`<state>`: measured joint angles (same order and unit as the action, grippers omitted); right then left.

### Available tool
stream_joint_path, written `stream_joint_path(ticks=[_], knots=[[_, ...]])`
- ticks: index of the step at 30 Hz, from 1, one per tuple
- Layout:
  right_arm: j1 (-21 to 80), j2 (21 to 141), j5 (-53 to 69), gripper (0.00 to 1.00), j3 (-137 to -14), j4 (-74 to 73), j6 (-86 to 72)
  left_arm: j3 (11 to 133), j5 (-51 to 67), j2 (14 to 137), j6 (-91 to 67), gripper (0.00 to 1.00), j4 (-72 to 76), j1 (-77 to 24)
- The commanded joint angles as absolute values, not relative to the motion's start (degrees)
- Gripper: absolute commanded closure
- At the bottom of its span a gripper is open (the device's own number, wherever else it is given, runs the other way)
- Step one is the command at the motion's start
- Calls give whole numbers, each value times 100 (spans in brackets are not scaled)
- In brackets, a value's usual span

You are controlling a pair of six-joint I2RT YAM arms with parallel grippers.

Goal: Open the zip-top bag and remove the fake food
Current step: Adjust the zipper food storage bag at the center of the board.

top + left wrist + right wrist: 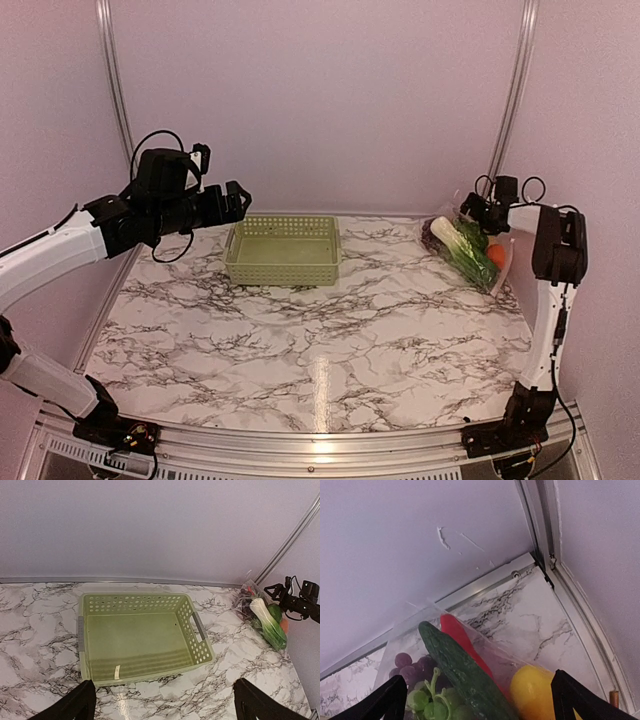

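The zip-top bag (468,248) lies at the table's far right corner, clear and crinkly, with the fake food inside. My right gripper (472,211) hovers open just over its far end. In the right wrist view the bag (485,640) shows a dark green cucumber (465,675), a red piece (456,634), a yellow fruit (535,692), purple grapes (412,664) and green grapes (427,705) between the spread fingers of that gripper (481,700). My left gripper (238,201) hangs open above the basket's left end. The left wrist view shows this gripper (165,705) holding nothing, and the bag (262,620) far to the right.
A pale green lattice basket (283,270) stands empty at the back centre, also in the left wrist view (145,596). The back wall and a metal corner rail (545,555) stand close behind the bag. The right wall runs just beside it.
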<state>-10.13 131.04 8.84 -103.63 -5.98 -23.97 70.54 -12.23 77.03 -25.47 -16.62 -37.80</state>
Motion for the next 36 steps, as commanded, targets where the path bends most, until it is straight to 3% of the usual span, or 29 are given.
stream_joint_path(ticks=[1,11,17,22,30,36], knots=[[-943,12336,1483,1,-9425,-751,-2736,7222,-1103,7847,-2463,1,-1658,-3744],[-148,10492,1971,1,-6761,432,-3660,7196,-949,8044,-2498,1,-1556,-3744],[1568,9574,1615,2,-5345,1052,-4480,7162,-923,8138,-2518,1,-1463,-3735],[2197,8905,1034,1,-5144,742,-4384,7176,-792,8245,-2568,1,-1395,-3735],[2241,8293,660,2,-5197,-535,-3423,7029,-360,8334,-2585,1,-1104,-3735],[2808,7774,173,6,-4968,-968,-2418,6901,-129,8418,-2694,1,-886,-3735]])
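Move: The zip-top bag lies with its middle about 9 cm back and 5 cm left of the open right hand, some 6 cm below; the fingers are over its far right part. The orange in it is roughly 12 cm back and 3 cm right of that hand, while the empty basket stands some 9 cm back and 57 cm to its left. From the left hand the bag is about 18 cm ahead and 60 cm to the right, far below. The bag is dragged towards the board's centre under the right hand's open fingers, bearing on it from above. The hand draws back first, then sweeps hard over to the left, some 25 cm back and 30 cm left in all, turning about 25 degrees counter-clockwise, then rises about 4 cm and comes free on the bag's right. The open left hand drifts nearly 4 cm right and 3 cm down, touching nothing. ##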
